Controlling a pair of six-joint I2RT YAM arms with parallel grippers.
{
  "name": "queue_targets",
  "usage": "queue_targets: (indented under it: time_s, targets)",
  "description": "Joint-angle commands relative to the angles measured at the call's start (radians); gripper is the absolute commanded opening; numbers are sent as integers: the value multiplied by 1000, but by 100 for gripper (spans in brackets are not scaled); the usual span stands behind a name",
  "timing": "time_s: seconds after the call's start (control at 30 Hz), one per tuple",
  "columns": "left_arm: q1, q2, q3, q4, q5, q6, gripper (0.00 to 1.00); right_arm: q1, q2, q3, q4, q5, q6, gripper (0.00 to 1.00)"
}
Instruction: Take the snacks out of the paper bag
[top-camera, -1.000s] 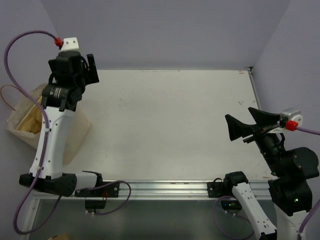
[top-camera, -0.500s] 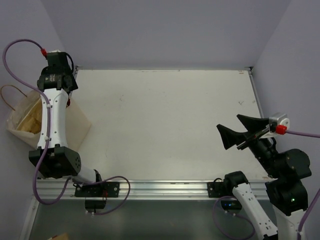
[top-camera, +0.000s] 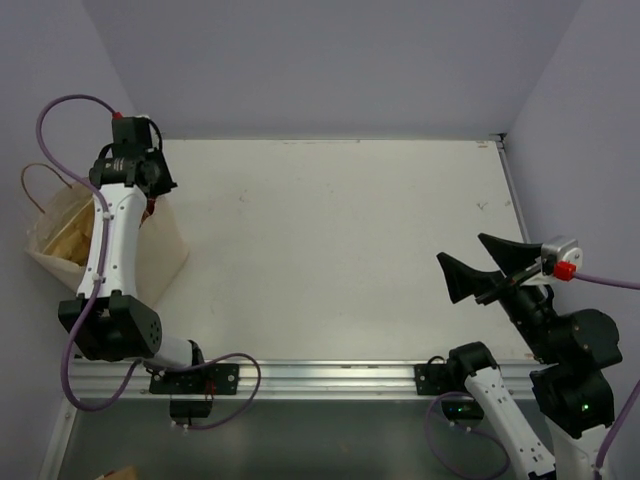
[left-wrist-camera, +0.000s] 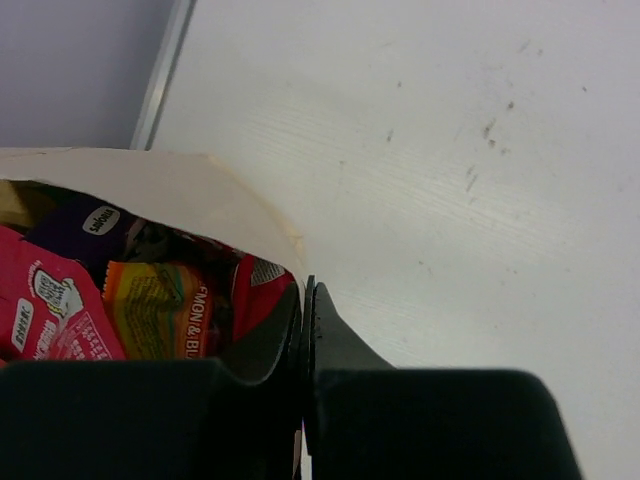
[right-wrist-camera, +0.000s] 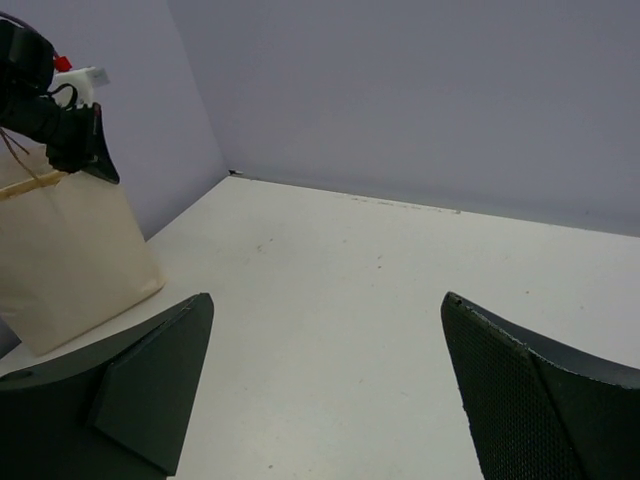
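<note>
The cream paper bag (top-camera: 160, 250) stands upright at the table's left edge, with its mouth facing up. My left gripper (left-wrist-camera: 307, 300) is shut on the bag's rim (left-wrist-camera: 255, 215), one finger inside and one outside. The snacks lie inside the bag: a pink-red packet (left-wrist-camera: 45, 310), an orange packet (left-wrist-camera: 150, 310), a red one (left-wrist-camera: 255, 290) and a purple one (left-wrist-camera: 75, 225). From above, my left gripper (top-camera: 150, 190) sits at the bag's far right corner. My right gripper (right-wrist-camera: 325, 297) hangs open over bare table at the right, far from the bag (right-wrist-camera: 70, 250).
A brown string handle (top-camera: 35, 185) loops out past the table's left edge. The lilac back wall (top-camera: 320, 70) and side walls enclose the table (top-camera: 330, 250). A metal rail (top-camera: 330, 375) runs along the near edge.
My left arm swung over to the bag's rim and its jaws closed on the paper. The bag now stands more upright. My right arm shifted only slightly.
</note>
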Motion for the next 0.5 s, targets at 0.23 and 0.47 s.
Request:
queue_targets:
  time_s: [0.23, 0.47]
  targets:
    - [-343, -94, 60, -20, 154, -132, 0, 4, -19, -17, 44, 46, -23, 99]
    - [-466, -52, 83, 19, 195, -169, 2, 4, -8, -18, 41, 46, -29, 99]
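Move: The left hand is already shut on the paper bag's right-hand rim near its far corner; the bare middle of the table lies about 38 cm to its right, level with it fore and aft and 25 cm below. The bag's middle is some 14 cm left and 8 cm back, the pink packet roughly 8 cm left and 4 cm back. From the right hand, the table middle is about 26 cm left and 20 cm ahead. Keeping its pinch on the paper bag's rim, the left hand sweeps about 19 cm to the right, towards the bare middle of the table, and hauls the bag along by that corner. As it goes, the wrist turns some 25 degrees clockwise and tips its left side slightly down, while the fingers stay shut and the hand stays almost at the same height. ##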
